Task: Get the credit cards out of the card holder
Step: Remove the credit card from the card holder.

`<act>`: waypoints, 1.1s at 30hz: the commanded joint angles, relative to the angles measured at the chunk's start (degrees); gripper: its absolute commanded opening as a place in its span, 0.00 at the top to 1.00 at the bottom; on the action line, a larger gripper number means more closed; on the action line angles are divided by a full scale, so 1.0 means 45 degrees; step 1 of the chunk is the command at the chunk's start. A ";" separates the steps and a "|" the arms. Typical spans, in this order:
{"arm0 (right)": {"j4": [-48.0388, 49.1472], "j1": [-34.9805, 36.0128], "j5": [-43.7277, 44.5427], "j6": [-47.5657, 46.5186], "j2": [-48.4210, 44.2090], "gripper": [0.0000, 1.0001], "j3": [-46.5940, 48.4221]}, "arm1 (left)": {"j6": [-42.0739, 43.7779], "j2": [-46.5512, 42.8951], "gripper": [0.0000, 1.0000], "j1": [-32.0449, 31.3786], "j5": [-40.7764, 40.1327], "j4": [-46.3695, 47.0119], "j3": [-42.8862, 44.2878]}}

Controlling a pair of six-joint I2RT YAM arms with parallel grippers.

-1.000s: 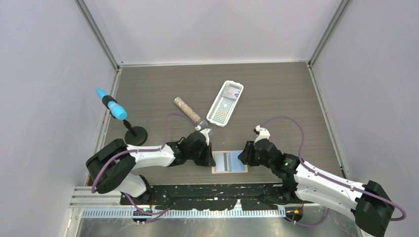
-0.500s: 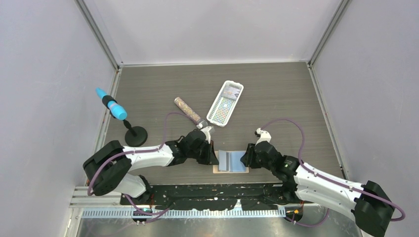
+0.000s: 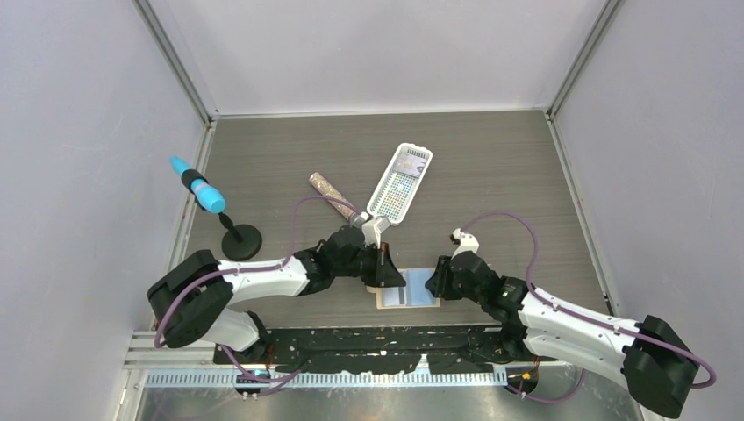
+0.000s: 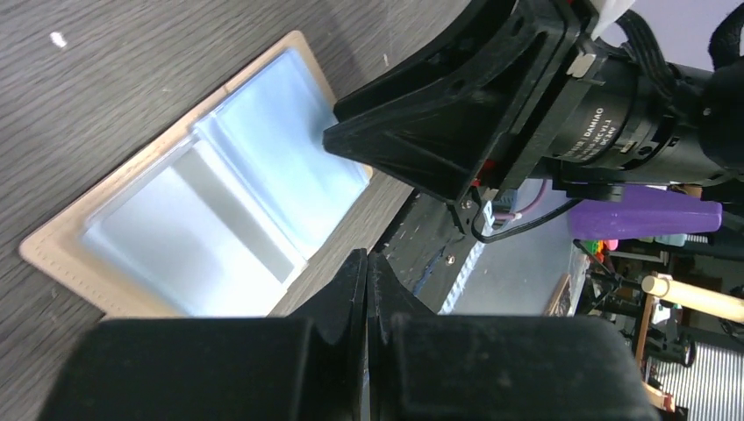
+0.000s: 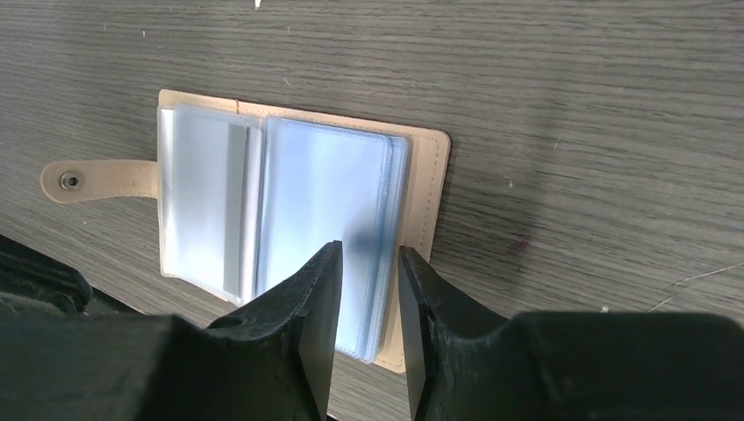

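Observation:
The tan card holder [image 3: 409, 303] lies open near the table's front edge, its tab [image 5: 77, 180] pointing left in the right wrist view. Shiny bluish-grey pockets [image 5: 325, 202] fill both halves. One of the credit cards [image 5: 235, 210], with a grey stripe, shows through the left pocket; the others I cannot make out. My left gripper [image 3: 392, 279] is shut and empty, its tip [image 4: 367, 256] raised well above the holder's [image 4: 219, 202] left side. My right gripper [image 3: 432, 282] hangs over the right pockets, jaws a little apart [image 5: 368, 253], nothing between them.
A white slotted basket [image 3: 400, 183] lies behind the holder, with a glittery tube [image 3: 333, 196] to its left. A blue-tipped rod on a black round stand [image 3: 242, 240] is at the left. Walls close in the table on three sides.
My left gripper has moved up and right, from beside the holder to over its left part, staying shut. The right gripper has barely moved.

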 commanded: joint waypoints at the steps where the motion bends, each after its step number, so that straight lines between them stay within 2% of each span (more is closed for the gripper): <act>1: 0.0664 0.0045 -0.0012 0.0138 0.0039 0.63 -0.0105 | -0.0336 0.0583 1.00 -0.0075 0.0723 0.1914 -0.0022; 6: 0.0426 0.0026 0.0027 0.0068 -0.0246 0.63 -0.0003 | -0.0257 0.0501 1.00 -0.0072 0.0073 0.1259 -0.0040; 10: 0.0115 0.0035 0.0077 -0.0074 -0.0444 0.62 0.0162 | 0.0125 -0.0089 0.83 -0.0101 -0.1172 -0.1005 0.0061; 13: -0.0029 0.0045 0.0203 -0.0132 -0.0546 0.61 0.0229 | 0.0268 -0.0237 0.76 -0.0163 -0.1767 -0.2177 0.0244; 17: -0.0058 0.0036 0.0213 -0.0180 -0.0512 0.61 0.0293 | 0.0218 0.0000 0.73 -0.0209 -0.1836 -0.2119 0.0226; 24: -0.0194 0.0046 0.0207 -0.0245 -0.0607 0.62 0.0355 | 0.0449 0.0398 0.65 -0.0209 -0.3055 -0.3237 0.0330; 33: -0.0173 0.0040 0.0232 -0.0229 -0.0614 0.62 0.0304 | 0.0432 0.0742 0.64 -0.0209 -0.2956 -0.3004 0.0328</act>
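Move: The left half of the open card holder lies almost under the left hand, roughly 1 cm ahead, 2 cm to its left and 8 cm below. At that same depth, the holder's right half is about 5 cm to this hand's right and its snap strap 8 cm to the left, each some 1 cm ahead. From the right hand, the left half lies about 9 cm left, 1 cm ahead and 2 cm below. Down and to its left the left hand comes, after a brief drift of under 1 cm right: it sinks about 6.5 cm and travels some 5 cm back over the holder's left half to its strap-side edge. The shut, empty fingers open to about a third and tip some 20 degrees more steeply downward, ending astride the pocket's outer edge; contact can't be made out. The right hand stays low over the right half's outer edge, fingers partly open. ##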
